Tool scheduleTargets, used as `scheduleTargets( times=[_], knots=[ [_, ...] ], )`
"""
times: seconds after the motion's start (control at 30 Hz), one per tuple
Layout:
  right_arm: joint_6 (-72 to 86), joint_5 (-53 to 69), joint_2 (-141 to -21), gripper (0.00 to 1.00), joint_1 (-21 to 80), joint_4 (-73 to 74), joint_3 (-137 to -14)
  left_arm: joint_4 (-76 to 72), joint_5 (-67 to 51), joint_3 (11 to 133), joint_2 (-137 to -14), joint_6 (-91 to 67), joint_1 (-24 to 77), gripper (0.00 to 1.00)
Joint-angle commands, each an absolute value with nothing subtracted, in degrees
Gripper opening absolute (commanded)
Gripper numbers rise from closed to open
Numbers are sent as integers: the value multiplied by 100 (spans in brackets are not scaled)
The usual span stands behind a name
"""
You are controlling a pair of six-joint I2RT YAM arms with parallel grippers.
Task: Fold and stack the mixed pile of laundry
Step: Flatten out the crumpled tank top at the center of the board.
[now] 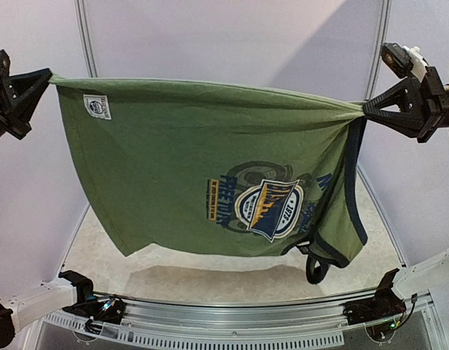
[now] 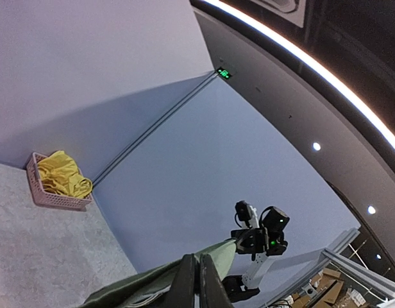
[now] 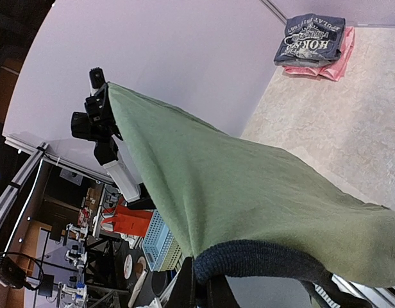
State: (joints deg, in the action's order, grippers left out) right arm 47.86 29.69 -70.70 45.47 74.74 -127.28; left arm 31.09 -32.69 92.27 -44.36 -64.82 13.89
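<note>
The olive-green sleeveless shirt [image 1: 195, 160] hangs stretched in the air between my two grippers, its blue-yellow round logo [image 1: 268, 205] facing the top camera and its dark trim drooping at the right. My left gripper [image 1: 46, 77] is shut on the shirt's upper left corner. My right gripper [image 1: 366, 109] is shut on the bunched upper right corner by the dark trim. In the left wrist view my left gripper [image 2: 199, 279] pinches the green cloth [image 2: 146, 285]. In the right wrist view my right gripper [image 3: 201, 285] clamps the shirt [image 3: 249, 186] at its knitted trim. Yellow shorts [image 2: 61, 174] lie in the basket.
A pink lattice basket [image 2: 38, 191] stands in the table's far corner against the wall. A folded stack [image 3: 316, 40], dark blue-grey shirt over a pink garment, lies at another corner. The pale table [image 1: 210, 281] lies below the shirt, with white walls round it.
</note>
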Motion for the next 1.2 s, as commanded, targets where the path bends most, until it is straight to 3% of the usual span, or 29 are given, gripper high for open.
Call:
scheduleTargets(
  times=[0.0,0.23,0.6,1.17],
  knots=[
    [4832,3117,-7078,0,4565,8135,-12814,2435,-3488,9489,-4628,-6694,1445,0],
    [4919,3314,-6797,0,4569,8205,-12807,3227,-3557,9900,-4573,-6322,1439,0],
    [4907,3353,-6669,0,4569,7973,-12382,3598,-3415,9179,-4109,-6367,1437,0],
    [5125,3943,-6027,0,4567,7660,-12061,4333,-3450,9114,-3474,-6591,1296,0]
  ],
)
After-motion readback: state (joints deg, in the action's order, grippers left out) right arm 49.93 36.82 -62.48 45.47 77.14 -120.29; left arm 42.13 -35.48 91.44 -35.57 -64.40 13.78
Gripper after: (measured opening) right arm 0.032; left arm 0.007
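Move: Both hands already hold the green tank top stretched between them, high in the air. The middle of the bare board lies about 20 cm ahead of the left hand, 33 cm to its right and 57 cm below; from the right hand it is some 22 cm ahead, 24 cm left and 52 cm below. The shirt stack sits about 42 cm straight ahead of the left hand, 54 cm down; the laundry basket is roughly 45 cm ahead of the right hand, 2 cm right, 49 cm down. Keeping both pinches shut on the tank top's upper edge, the two hands draw it back towards the robot in two pulls with a short pause between, about 6 cm on the left and 5 cm on the right, the right hand also easing 2–3 cm outward so that the grips spread slightly. Meanwhile the left hand lifts about 3 cm and then sinks some 6 cm, while the right stays near its height and ends only 1–2 cm lower, both wrists turning little. ##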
